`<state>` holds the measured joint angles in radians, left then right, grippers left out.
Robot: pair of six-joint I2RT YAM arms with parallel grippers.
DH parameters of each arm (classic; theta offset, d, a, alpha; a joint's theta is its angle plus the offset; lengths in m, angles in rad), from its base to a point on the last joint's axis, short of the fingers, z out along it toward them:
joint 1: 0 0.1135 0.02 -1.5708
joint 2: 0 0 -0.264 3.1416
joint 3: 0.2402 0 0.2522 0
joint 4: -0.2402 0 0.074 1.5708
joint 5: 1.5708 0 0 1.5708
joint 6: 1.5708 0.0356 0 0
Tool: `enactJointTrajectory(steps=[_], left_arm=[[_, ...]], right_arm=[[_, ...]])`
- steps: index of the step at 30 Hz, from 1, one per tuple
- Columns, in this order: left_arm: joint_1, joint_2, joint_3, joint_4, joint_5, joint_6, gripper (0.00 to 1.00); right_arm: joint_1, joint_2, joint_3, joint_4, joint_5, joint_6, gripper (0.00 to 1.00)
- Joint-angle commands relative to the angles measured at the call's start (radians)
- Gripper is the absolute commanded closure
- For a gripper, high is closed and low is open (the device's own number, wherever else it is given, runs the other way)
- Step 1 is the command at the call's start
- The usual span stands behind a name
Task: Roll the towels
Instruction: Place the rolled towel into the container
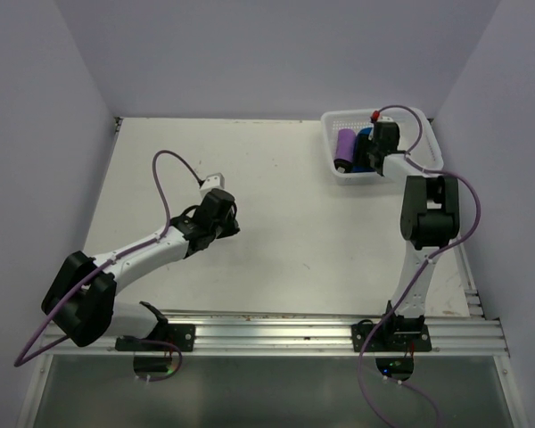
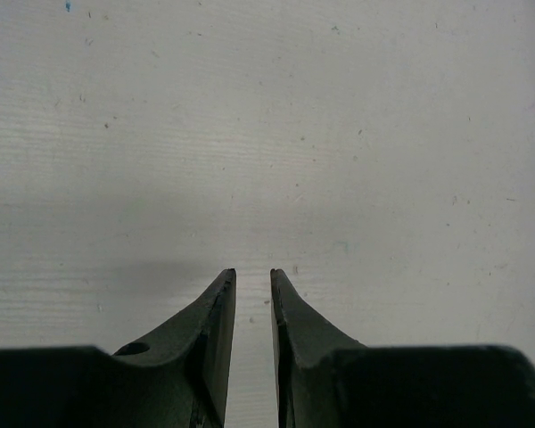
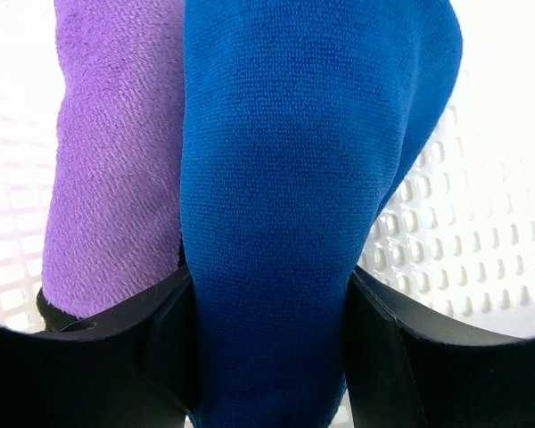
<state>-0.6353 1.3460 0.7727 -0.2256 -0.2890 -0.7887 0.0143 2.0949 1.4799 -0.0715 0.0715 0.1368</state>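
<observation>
Two rolled towels lie side by side in the white mesh basket (image 1: 337, 119) at the table's far right. The purple towel (image 1: 345, 146) (image 3: 107, 178) lies on the left. The blue towel (image 1: 364, 160) (image 3: 294, 134) lies on the right. My right gripper (image 1: 371, 153) (image 3: 269, 285) reaches down into the basket, and its two black fingers press against both sides of the blue roll. My left gripper (image 1: 233, 228) (image 2: 252, 272) hovers over the bare table left of centre. Its fingers stand a narrow gap apart with nothing between them.
Empty basket space lies on the right of the blue roll. White walls close the table in at the back and sides. A metal rail (image 1: 294, 332) with both arm bases runs along the near edge.
</observation>
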Motion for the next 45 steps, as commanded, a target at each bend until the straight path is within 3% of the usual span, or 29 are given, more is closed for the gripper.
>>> enactJointTrajectory(steps=[1,11,20,25,28,31,35,38,39,42,44,45], left_arm=[[0.006,-0.011,0.028,0.042,0.007,0.012,0.74],[0.005,-0.048,0.025,0.026,-0.002,-0.003,0.75],[0.006,-0.053,0.033,0.003,-0.009,0.002,0.75],[0.005,-0.065,0.053,-0.003,-0.013,0.022,0.74],[0.005,-0.094,0.062,-0.012,-0.028,0.042,0.74],[0.006,-0.129,0.066,-0.023,-0.044,0.057,0.73],[0.006,-0.165,0.063,-0.038,-0.052,0.068,0.72],[0.005,-0.192,0.062,-0.055,-0.058,0.068,0.71],[0.006,-0.2,0.063,-0.066,-0.059,0.068,0.71],[0.006,-0.228,0.068,-0.087,-0.067,0.069,0.71],[0.006,-0.246,0.077,-0.101,-0.085,0.078,0.71],[0.006,-0.267,0.082,-0.119,-0.097,0.085,0.71]], right_arm=[[-0.002,-0.096,0.033,-0.024,0.037,0.009,0.42],[-0.002,-0.17,-0.001,0.009,0.039,0.017,0.31],[-0.002,-0.183,0.013,-0.002,0.013,0.026,0.28],[0.006,-0.254,-0.067,0.068,-0.024,0.04,0.28],[0.021,-0.34,-0.188,0.244,-0.024,0.052,0.22],[0.042,-0.413,-0.291,0.38,-0.006,0.06,0.01],[0.079,-0.478,-0.45,0.619,0.002,0.031,0.01],[0.139,-0.501,-0.624,0.954,0.008,-0.072,0.01],[0.16,-0.5,-0.711,1.146,0.014,-0.173,0.01],[0.271,-0.503,-0.806,1.315,0.069,-0.246,0.01],[0.299,-0.599,-0.797,1.16,0.062,-0.205,0.01],[0.311,-0.643,-0.744,0.886,0.048,-0.15,0.01]])
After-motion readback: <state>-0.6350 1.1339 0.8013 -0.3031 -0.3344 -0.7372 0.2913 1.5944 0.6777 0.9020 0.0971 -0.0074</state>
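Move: The blue rolled towel lies between the right fingers, its middle about 2 cm ahead of that hand and 1 cm below it. The purple rolled towel lies alongside, some 9 cm to the right hand's left and 2 cm ahead. Around both is the white container, its middle roughly 3 cm right and 2 cm ahead of that hand. From the left hand, the blue towel is about 46 cm right, 27 cm ahead and a little lower. The blue towel comes free as the right fingers, already partly open along its sides, widen further and the hand rises some 7 cm out of the container. After a short pause it climbs on, fingers going fully open, and swings left and back past the near-left rim, tips tilting up about 40 degrees and the hand dipping slightly at the end. The left hand rises about 7 cm, late on. ##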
